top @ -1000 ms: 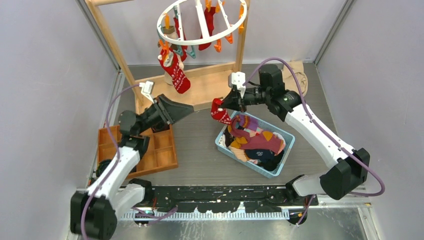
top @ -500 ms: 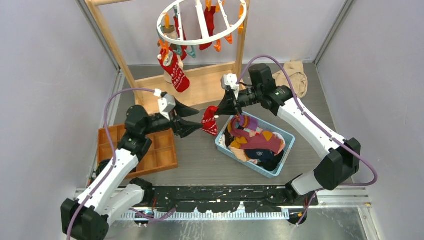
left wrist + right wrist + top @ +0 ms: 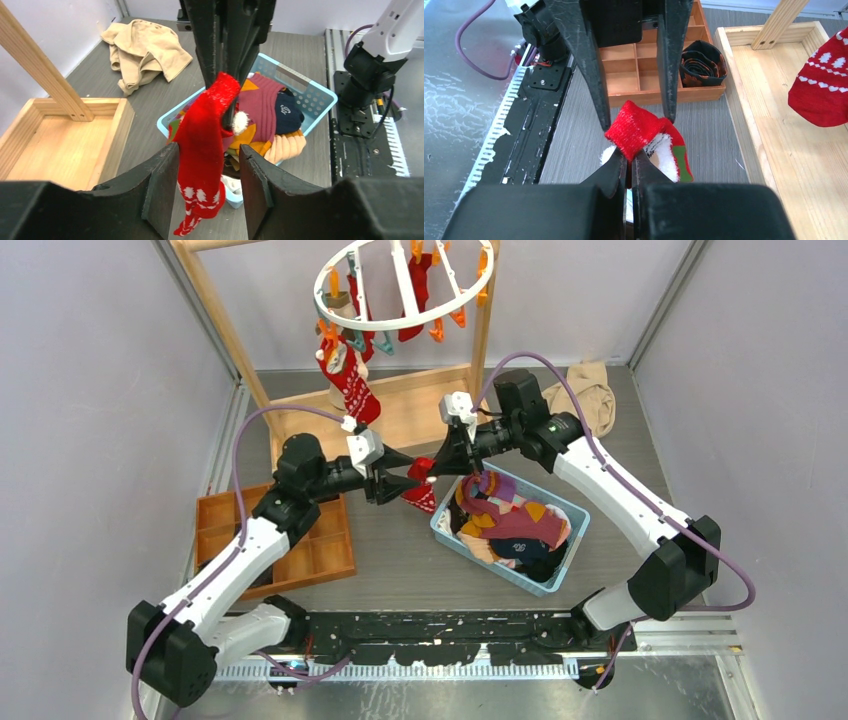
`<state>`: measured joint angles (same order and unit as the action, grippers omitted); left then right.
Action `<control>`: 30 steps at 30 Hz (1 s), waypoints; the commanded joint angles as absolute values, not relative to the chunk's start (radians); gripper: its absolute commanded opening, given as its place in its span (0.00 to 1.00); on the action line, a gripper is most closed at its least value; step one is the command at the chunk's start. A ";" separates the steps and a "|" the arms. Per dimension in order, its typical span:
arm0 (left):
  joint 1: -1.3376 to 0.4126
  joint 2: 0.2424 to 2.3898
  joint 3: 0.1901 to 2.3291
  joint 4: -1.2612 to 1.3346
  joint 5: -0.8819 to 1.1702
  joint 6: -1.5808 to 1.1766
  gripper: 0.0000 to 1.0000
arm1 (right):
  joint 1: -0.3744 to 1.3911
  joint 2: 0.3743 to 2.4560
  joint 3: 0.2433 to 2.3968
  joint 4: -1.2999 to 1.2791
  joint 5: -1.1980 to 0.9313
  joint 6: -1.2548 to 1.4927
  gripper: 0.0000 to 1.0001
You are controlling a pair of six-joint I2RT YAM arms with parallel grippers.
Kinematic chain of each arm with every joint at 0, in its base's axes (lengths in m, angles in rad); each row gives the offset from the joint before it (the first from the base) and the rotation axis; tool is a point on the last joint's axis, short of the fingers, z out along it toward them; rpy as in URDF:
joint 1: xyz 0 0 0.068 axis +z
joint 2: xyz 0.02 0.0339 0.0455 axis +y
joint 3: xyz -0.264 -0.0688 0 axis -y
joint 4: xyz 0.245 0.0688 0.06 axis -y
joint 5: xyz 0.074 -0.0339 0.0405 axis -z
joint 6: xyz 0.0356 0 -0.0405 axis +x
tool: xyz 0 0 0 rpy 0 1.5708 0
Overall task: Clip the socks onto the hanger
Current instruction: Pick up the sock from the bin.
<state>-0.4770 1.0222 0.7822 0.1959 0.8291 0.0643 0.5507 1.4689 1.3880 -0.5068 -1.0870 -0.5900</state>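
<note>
A red sock with white patterns point(image 3: 422, 492) hangs above the table, held by its cuff in my shut right gripper point(image 3: 440, 462). In the right wrist view the pinched cuff point(image 3: 636, 127) sits just past that gripper point(image 3: 630, 159). My left gripper point(image 3: 405, 480) is open, with one finger on each side of the hanging sock point(image 3: 202, 145). The left wrist view shows a gap between the sock and the fingers point(image 3: 256, 185). The white ring hanger point(image 3: 405, 285) hangs at the back with red socks point(image 3: 350, 380) clipped to it. More socks point(image 3: 515, 525) fill the blue basket point(image 3: 568, 552).
The wooden frame's base point(image 3: 410, 415) lies behind both grippers. An orange compartment tray point(image 3: 310, 540) is at the left, with a dark rolled item point(image 3: 701, 65) in one cell. A beige cloth point(image 3: 590, 390) lies at the back right.
My left arm has turned its gripper and moved slightly right to the sock, and its jaws now straddle it. The right gripper shifted slightly left, still holding the sock.
</note>
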 commanded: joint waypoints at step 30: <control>-0.459 0.941 0.518 0.838 0.679 -0.434 0.00 | 0.471 1.330 1.272 -0.249 -1.204 -0.534 0.81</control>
<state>-0.4702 0.9695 0.5407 0.5858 0.7109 -0.2947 0.4606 1.3930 1.3117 -0.3592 -1.1366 -0.5060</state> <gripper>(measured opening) 0.017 0.789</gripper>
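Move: The sock hangs between my hands, pinched near its cuff by my shut right fingers. Its upper part lies some 2 cm to the right of my half-open left hand and 1 cm ahead, about level in height; from my right hand it is about 2 cm left, level fore and aft. The bin sits roughly 14 cm right of my right hand, 4 cm back and 22 cm below; the rack's wooden tray base is some 22 cm ahead of that hand, 9 cm left, 26 cm down. I ease my left hand about 1 cm forward, then slightly right and down, and shut its fingers on the sock just under the cuff. My right hand holds nearly still until that grip is made, then opens wide, lets go and draws off some 3 cm to the right, up and forward. Still pinching, I bring my left hand back left about 2 cm, its fingertips tipping up some 10 degrees. ##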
